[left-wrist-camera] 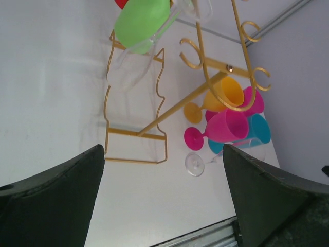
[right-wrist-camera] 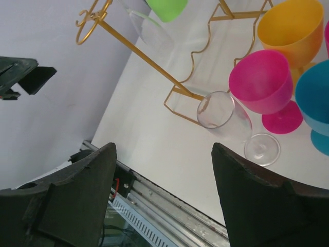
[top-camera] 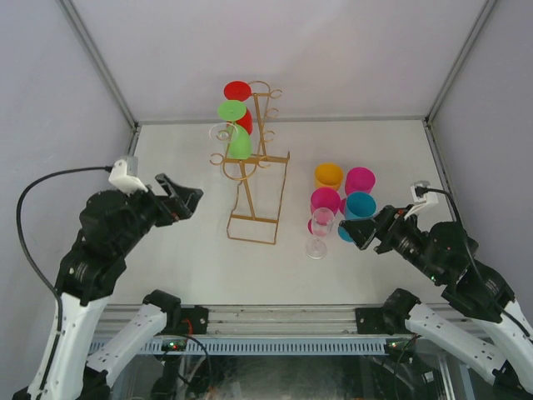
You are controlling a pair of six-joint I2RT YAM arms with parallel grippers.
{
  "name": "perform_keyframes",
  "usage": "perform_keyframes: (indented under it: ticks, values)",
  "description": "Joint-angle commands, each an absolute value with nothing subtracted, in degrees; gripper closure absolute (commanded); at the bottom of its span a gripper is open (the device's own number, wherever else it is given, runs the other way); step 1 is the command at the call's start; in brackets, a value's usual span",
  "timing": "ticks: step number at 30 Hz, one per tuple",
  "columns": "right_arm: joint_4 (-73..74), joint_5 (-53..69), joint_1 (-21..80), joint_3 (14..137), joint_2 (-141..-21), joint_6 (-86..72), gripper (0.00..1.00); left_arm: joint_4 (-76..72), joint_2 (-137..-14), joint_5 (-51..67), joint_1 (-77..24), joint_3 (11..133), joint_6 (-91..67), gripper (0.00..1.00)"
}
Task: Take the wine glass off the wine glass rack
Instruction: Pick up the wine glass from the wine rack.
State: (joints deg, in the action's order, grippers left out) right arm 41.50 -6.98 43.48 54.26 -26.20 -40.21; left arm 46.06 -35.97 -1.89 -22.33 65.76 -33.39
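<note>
The gold wire wine glass rack (top-camera: pixel 252 220) stands at the table's middle back, with red (top-camera: pixel 237 90) and green glasses (top-camera: pixel 231 110) and a clear one (top-camera: pixel 223 132) hanging on its hooks. A clear wine glass (top-camera: pixel 320 232) stands upright on the table right of the rack, off the hooks. My right gripper (top-camera: pixel 358 233) is open just right of it. In the right wrist view the clear wine glass (right-wrist-camera: pixel 226 116) lies beyond the open gripper (right-wrist-camera: pixel 163 154), apart from both fingers. My left gripper (top-camera: pixel 179 198) hangs open left of the rack (left-wrist-camera: pixel 180 105), holding nothing.
Behind the clear glass stand a yellow glass (top-camera: pixel 328 175), two magenta ones (top-camera: pixel 360 179) and a teal one (top-camera: pixel 360 205), close together. White walls enclose the table on three sides. The metal rail of the near edge (right-wrist-camera: pixel 169 200) runs under the right gripper.
</note>
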Motion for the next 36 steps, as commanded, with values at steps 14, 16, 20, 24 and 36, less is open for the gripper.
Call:
perform_keyframes:
  ticks: [14, 16, 20, 24, 36]
  values:
    - [40.13, -2.36, 43.24, 52.45, -22.84, -47.43, 0.22, 23.53, -58.77, 20.44, -6.47, 74.56, -44.96, 0.06]
    - [39.89, -2.26, 43.24, 52.05, -22.62, -47.67, 0.23, 22.87, -61.82, 20.41, -6.00, 76.32, -45.78, 0.07]
    - [40.31, -1.30, 43.24, 51.90, -23.17, -48.08, 0.22, 22.15, -66.89, 20.71, -5.13, 79.28, -48.12, 0.14]
    - [40.86, -1.30, 43.24, 51.77, -23.22, -49.00, 0.22, 21.45, -69.44, 20.44, -5.18, 79.48, -48.84, 0.22]
    - [39.62, -0.78, 43.24, 50.80, -24.64, -48.87, 0.22, 17.40, -71.24, 24.47, -5.17, 77.77, -51.24, 0.32]
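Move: Hanging upside down from the rack, the last clear wine glass has its middle about 19 cm ahead of the left hand, 8 cm to its right and 7 cm below, its foot nearly level with the hand. The green glass hangs some 5 cm beyond it and 2 cm farther right, and the red another 6 cm out. An empty front hook sits 7 cm nearer than the clear glass. From the right hand that glass lies roughly 25 cm ahead and 33 cm left, slightly lower. Reaching forward some 17 cm and drifting about 3 cm right, the left hand passes the empty front hook to bring its fingers up to the foot and stem of the hanging clear glass, then slows almost to a stop. On the way it rolls about 20 degrees, its left side dipping, and the fingers narrow from wide open to roughly two-thirds, without gripping yet. ##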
